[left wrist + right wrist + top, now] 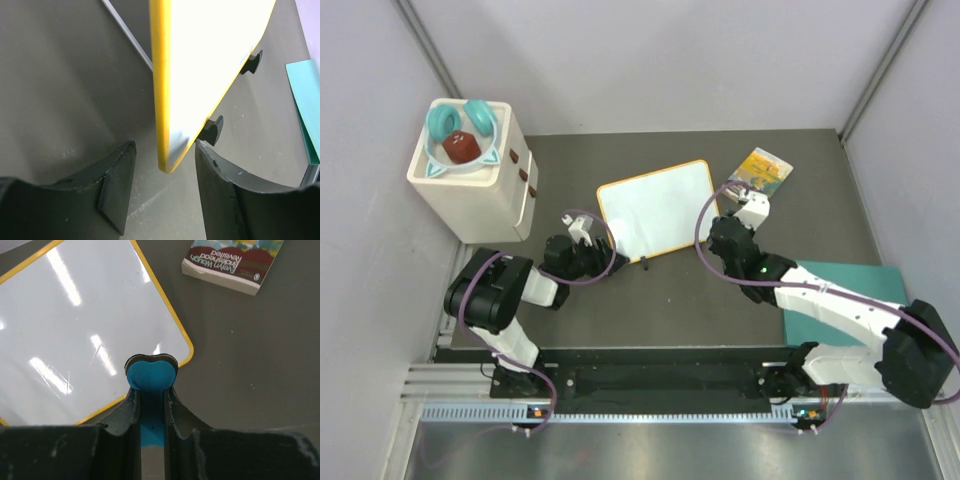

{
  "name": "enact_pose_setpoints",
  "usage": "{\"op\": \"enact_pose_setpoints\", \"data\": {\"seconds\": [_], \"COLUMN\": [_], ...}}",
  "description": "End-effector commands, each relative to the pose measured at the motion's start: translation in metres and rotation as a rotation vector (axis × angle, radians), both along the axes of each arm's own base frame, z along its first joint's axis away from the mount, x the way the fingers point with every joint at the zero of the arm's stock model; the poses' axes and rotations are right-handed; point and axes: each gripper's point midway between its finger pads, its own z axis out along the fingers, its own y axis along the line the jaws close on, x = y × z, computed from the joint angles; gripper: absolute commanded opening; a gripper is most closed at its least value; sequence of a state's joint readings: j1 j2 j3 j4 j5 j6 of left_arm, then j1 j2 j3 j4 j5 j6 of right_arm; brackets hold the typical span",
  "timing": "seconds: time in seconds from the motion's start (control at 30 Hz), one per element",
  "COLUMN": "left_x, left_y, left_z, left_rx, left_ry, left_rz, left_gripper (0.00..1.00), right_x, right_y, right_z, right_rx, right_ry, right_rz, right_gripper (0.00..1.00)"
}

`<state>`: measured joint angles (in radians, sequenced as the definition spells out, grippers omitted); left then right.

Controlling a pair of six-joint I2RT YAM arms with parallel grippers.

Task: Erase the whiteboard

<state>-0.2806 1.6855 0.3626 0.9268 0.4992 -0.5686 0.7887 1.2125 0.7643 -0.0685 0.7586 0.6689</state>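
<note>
The whiteboard [658,208], white with an orange-yellow frame, lies on the dark table, and its face shows no marks. My left gripper [595,245] sits at its near left corner. In the left wrist view the whiteboard [210,50] ends in a corner between the open left gripper [165,147], with gaps on both sides. Two black feet [212,131] show on the board's edge. My right gripper [735,212] is at the board's near right corner. In the right wrist view the right gripper [150,390] is shut on a blue eraser [151,374] that overlaps the edge of the whiteboard [75,330].
A small yellow-covered book [761,170] lies just right of the board, also seen as the book [232,262]. A teal mat [850,300] lies under the right arm. A white box [470,185] at the back left carries teal headphones [460,125].
</note>
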Motion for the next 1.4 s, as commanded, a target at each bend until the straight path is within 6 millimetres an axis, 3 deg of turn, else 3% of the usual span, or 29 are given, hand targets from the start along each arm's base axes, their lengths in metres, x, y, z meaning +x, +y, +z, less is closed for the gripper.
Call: {"op": "enact_pose_setpoints", "data": {"seconds": [0.0,0.17,0.27,0.33,0.37,0.43,0.47,0.53,0.57,0.7,0.77,0.93,1.1,1.23,1.33,1.37], "left_x": [-0.003,-0.008,-0.010,-0.016,-0.016,-0.022,-0.021,-0.026,-0.025,-0.020,-0.021,-0.014,-0.014,-0.014,-0.007,-0.004], "left_y": [0.004,0.002,0.008,0.020,0.023,0.035,0.038,0.049,0.052,0.053,0.054,0.051,0.049,0.049,0.063,0.067], "left_z": [-0.014,-0.007,0.008,0.003,0.016,0.012,0.024,0.018,0.023,0.028,0.020,0.015,0.011,0.013,0.028,0.042], "left_rx": [0.071,0.078,0.078,0.100,0.089,0.113,0.097,0.126,0.123,0.151,0.171,0.184,0.206,0.196,0.244,0.250], "left_ry": [0.010,-0.019,-0.063,-0.036,-0.070,-0.038,-0.060,-0.018,-0.018,0.016,0.069,0.152,0.186,0.208,0.179,0.130], "left_rz": [-0.004,-0.018,0.036,0.105,0.123,0.186,0.217,0.272,0.293,0.301,0.305,0.317,0.273,0.264,0.337,0.347], "left_gripper": [0.58,0.63,0.68,0.72,0.73,0.78,0.80,0.84,0.85,0.91,0.99,0.99,0.99,0.99,0.99,0.99], "right_x": [-0.018,-0.035,-0.047,-0.054,-0.058,-0.066,-0.069,-0.076,-0.077,-0.079,-0.074,-0.068,-0.064,-0.056,-0.048,-0.046], "right_y": [-0.001,-0.001,0.003,0.005,0.009,0.009,0.012,0.010,0.011,0.007,0.006,0.001,-0.004,-0.033,-0.060,-0.062], "right_z": [-0.010,-0.021,-0.032,-0.043,-0.049,-0.065,-0.070,-0.083,-0.086,-0.090,-0.079,-0.058,-0.016,0.010,0.018,0.019], "right_rx": [0.100,0.120,0.142,0.149,0.168,0.182,0.212,0.227,0.237,0.224,0.212,0.141,0.140,0.021,-0.021,-0.006], "right_ry": [0.044,0.083,0.128,0.162,0.186,0.223,0.242,0.271,0.278,0.293,0.272,0.215,0.019,-0.073,-0.099,-0.103], "right_rz": [0.019,0.035,0.051,0.064,0.084,0.094,0.099,0.094,0.094,0.072,0.063,0.092,0.191,0.167,0.117,0.131], "right_gripper": [0.00,0.00,0.00,0.06,0.14,0.25,0.40,0.54,0.66,0.90,0.99,0.99,0.99,0.99,0.99,0.99]}}
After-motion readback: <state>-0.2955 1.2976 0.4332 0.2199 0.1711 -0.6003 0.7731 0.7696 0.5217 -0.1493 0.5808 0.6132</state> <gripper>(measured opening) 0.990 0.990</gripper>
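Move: The blue eraser is still in my right fingers; the bare table where it will go lies about 8 cm back towards me, straight in line, some 15 cm below. From this hand the whiteboard's middle is roughly 10 cm ahead, 15 cm left and 9 cm lower, and the book 21 cm ahead, 8 cm right, 14 cm lower. My left fingers, already loosened, straddle the whiteboard's near-left corner, about 1 cm ahead and 1 cm right, at their own height. I draw my right hand back about 8 cm and down some 10 cm, away from the whiteboard, tipping the fingers down, and open them wide to let go of the eraser; then I lift the empty hand back up, levelling it and easing a little forward and right. Meanwhile my left fingers open fully and back off the corner, about 5 cm left and slightly back, rising and sinking again while turning counter-clockwise. ##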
